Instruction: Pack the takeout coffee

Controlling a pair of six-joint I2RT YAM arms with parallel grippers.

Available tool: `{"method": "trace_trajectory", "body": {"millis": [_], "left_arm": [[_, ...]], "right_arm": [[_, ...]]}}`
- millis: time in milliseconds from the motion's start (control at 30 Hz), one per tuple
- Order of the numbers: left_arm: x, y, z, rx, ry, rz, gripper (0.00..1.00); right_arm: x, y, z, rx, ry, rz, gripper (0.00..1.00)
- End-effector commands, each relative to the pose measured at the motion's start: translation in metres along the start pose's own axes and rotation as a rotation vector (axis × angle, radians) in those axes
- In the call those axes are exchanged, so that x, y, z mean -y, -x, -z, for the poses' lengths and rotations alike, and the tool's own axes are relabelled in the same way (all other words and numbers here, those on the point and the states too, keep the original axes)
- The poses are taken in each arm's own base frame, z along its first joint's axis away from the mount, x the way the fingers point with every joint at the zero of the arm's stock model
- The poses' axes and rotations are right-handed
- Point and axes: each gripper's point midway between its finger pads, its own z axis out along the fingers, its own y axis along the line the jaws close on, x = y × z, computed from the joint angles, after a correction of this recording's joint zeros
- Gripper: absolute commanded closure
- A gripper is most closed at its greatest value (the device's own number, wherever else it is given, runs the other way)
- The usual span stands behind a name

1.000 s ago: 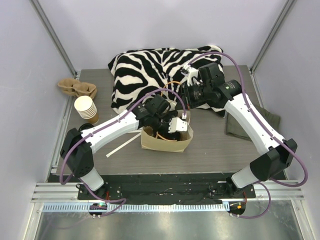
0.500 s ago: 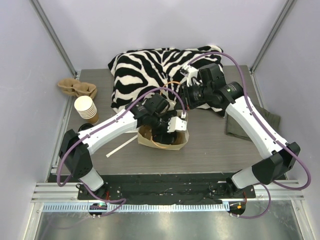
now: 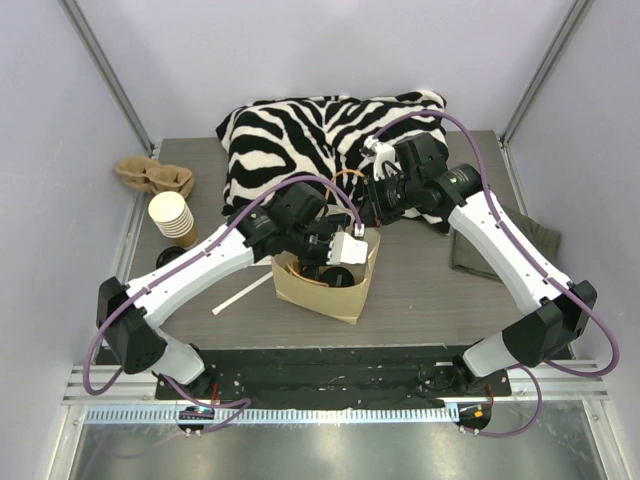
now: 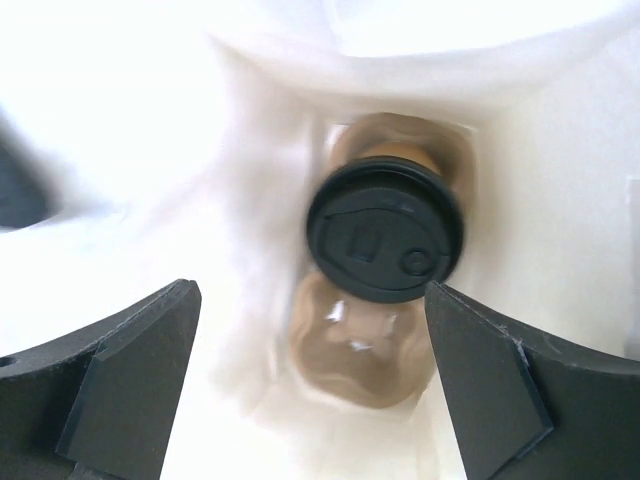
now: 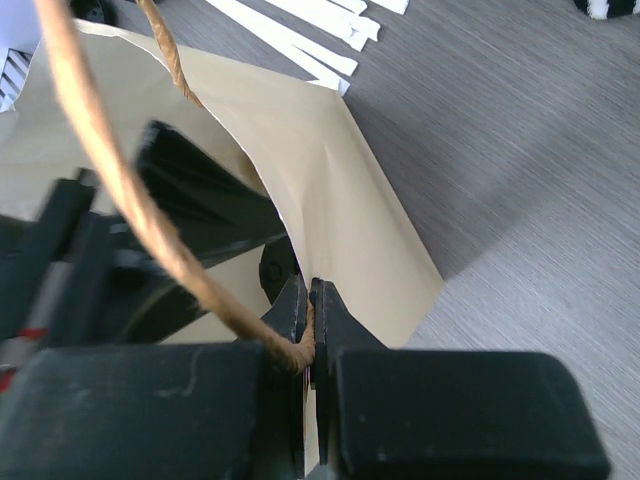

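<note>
The takeout coffee (image 4: 385, 243), a brown cup with a round black lid, stands inside the kraft paper bag (image 3: 325, 290), seated in a brown pulp carrier (image 4: 365, 355). My left gripper (image 4: 310, 390) is open just above it, the lid between and beyond the fingers (image 4: 120, 380). In the top view the left gripper (image 3: 335, 252) sits in the bag's mouth and partly hides the cup. My right gripper (image 5: 312, 330) is shut on the bag's rim and twine handle (image 5: 130, 200), and holds the far edge up (image 3: 372, 215).
A zebra-print pillow (image 3: 310, 130) lies behind the bag. A stack of lidless cups (image 3: 170, 215), a spare pulp carrier (image 3: 155, 175) and a loose black lid (image 3: 172, 256) are at the left. White strips (image 3: 245, 290) lie left of the bag; a dark cloth (image 3: 500, 250) at right.
The bag has been drawn up taller and wider, its near side now closer to the front. My left gripper has lifted in its mouth. The right gripper kept its hold.
</note>
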Motion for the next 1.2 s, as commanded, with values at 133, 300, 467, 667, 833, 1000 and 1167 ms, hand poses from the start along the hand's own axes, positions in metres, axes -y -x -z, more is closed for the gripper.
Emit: {"method": "trace_trajectory", "body": {"millis": [133, 300, 467, 667, 833, 1000, 1167], "left_arm": [[-0.006, 0.01, 0.013, 0.041, 0.072, -0.059, 0.0], [-0.024, 0.029, 0.032, 0.089, 0.158, -0.045, 0.0], [-0.031, 0.061, 0.062, 0.185, 0.181, -0.023, 0.0], [-0.037, 0.078, 0.088, 0.242, 0.218, 0.02, 0.0], [-0.054, 0.085, 0.114, 0.305, 0.281, 0.105, 0.0], [-0.066, 0.092, 0.139, 0.38, 0.343, 0.223, 0.0], [-0.087, 0.086, 0.161, 0.463, 0.386, 0.447, 0.0]], "right_arm": [[0.004, 0.004, 0.002, 0.017, -0.024, 0.018, 0.99], [0.002, 0.007, 0.005, 0.03, -0.018, 0.044, 0.99], [-0.001, 0.009, 0.007, 0.039, -0.011, 0.068, 0.99], [-0.005, 0.008, 0.009, 0.048, -0.004, 0.106, 0.99], [-0.008, 0.008, 0.011, 0.056, 0.004, 0.141, 0.99], [-0.014, 0.008, 0.015, 0.065, 0.02, 0.178, 0.99], [-0.019, 0.004, 0.02, 0.063, 0.042, 0.239, 0.99]]}}
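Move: Inside the paper bag, the open left hand has the middle of the mouth about 5 cm above it and 1 cm back and to the right. The lidded coffee cup is some 4 cm back, 5 cm right and 9 cm below; the carrier's empty slot, roughly 3 cm back, 2 cm left, 12 cm down. The forward handle arches 10 cm ahead, 4 cm right, 9 cm above. The right hand has the mouth's middle 11 cm left, 6 cm back, 2 cm below. Hovering briefly above the cup, the left hand then pulls up out of the bag by some 14 cm, easing forward and a little left late in the rise towards the mouth's forward side. Its fingers stay wide open and empty, swinging flatter and turning about 20 degrees counter-clockwise. The right hand keeps its pinch on the bag's right rim by the handle, almost in place. ##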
